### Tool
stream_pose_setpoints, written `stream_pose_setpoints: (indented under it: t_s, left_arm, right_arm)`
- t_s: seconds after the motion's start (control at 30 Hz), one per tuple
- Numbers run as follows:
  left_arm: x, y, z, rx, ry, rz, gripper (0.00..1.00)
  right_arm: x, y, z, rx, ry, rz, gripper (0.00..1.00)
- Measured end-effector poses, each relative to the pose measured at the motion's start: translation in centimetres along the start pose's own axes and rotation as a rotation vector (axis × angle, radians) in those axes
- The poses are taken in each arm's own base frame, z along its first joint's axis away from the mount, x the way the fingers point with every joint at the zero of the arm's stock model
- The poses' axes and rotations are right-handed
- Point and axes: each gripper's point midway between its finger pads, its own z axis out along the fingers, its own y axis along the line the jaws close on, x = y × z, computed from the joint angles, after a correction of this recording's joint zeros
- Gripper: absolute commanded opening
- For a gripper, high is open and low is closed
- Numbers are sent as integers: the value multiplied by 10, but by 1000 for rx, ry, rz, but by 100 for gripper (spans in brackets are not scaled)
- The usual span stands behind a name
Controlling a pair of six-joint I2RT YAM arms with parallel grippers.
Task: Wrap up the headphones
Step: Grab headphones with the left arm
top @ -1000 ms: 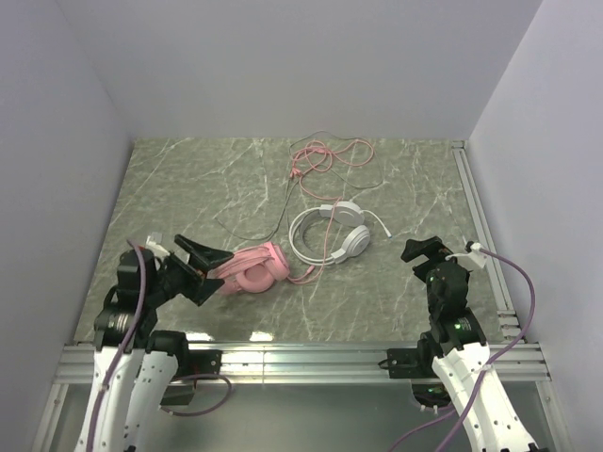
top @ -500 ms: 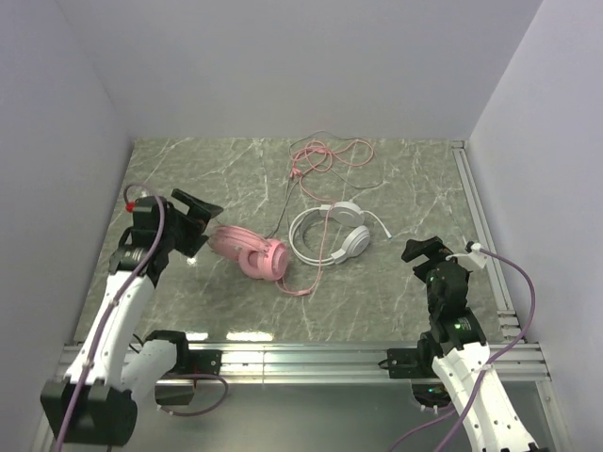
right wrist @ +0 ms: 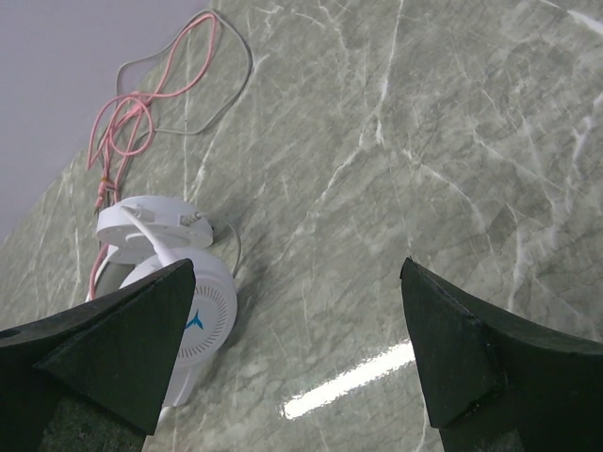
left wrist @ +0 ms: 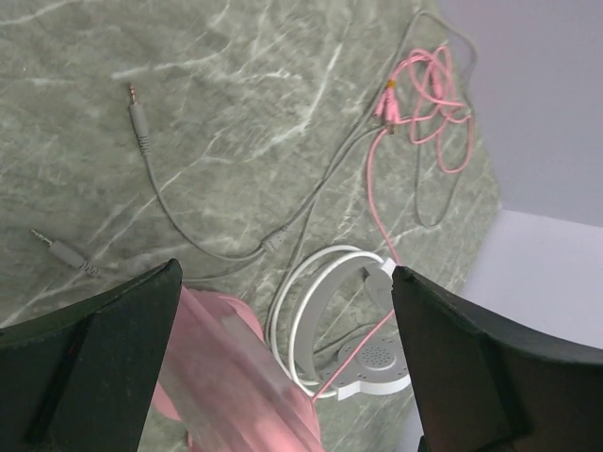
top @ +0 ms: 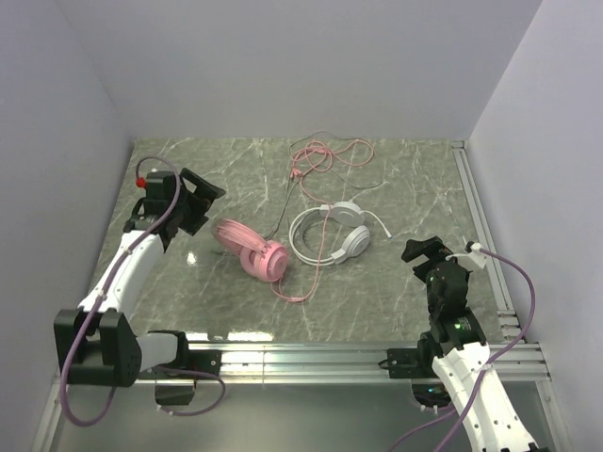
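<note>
The pink headphones [top: 252,250] lie on the marble table [top: 405,188], left of centre, and their thin pink cable runs back to a tangle [top: 320,155] near the rear wall. Just right of them lie the white headphones [top: 330,234]. My left gripper [top: 193,202] hovers open just left of the pink headset. In the left wrist view the blurred pink headband [left wrist: 236,377] passes under the wide gap of the left gripper [left wrist: 285,273], with the white headset [left wrist: 377,353] beyond. My right gripper [top: 426,250] stands open and empty, right of the white headphones [right wrist: 179,282].
A thin grey cable with two jack plugs [left wrist: 139,118] lies on the table behind the pink headset. White walls close in the left, back and right. A metal rail [top: 476,217] runs along the table's right edge.
My left arm has risen and swung back to the left, away from the front edge. The pink headphones have turned and shifted slightly backward. The right arm has not moved.
</note>
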Motion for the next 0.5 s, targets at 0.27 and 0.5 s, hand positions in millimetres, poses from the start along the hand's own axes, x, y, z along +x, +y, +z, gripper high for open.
stream_pose_setpoints:
  t_s: [0.27,0.5]
  left_arm:
    - [1,-1,-35,39,-26,12,99]
    - [14,42,-45,-158,9,-20,99]
  right_arm:
    - [1,-1,1,4,5,-3,96]
    - [1,-1,1,4,5,-3,96]
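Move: The pink headphones' middle lies about 8 cm to the left hand's right, some 4 cm back towards the base and 11 cm lower; their headband end slants out towards this hand. The white headphones lie about 27 cm to its right and 3 cm farther out, the tangled pink cable 27 cm right and 29 cm farther out. From the idle right hand the pink headphones are some 37 cm left and 7 cm ahead. The left arm draws its wide-open, empty gripper back towards the base by about 6 cm, drifting 2 cm to its left, along the left side of the pink headphones. It first lifts clear by some 2.5 cm, then sinks a little more than that again while the wrist tips the fingers about 10 degrees further down; the fingers stay open, and no touch on the pink headphones can be seen. ##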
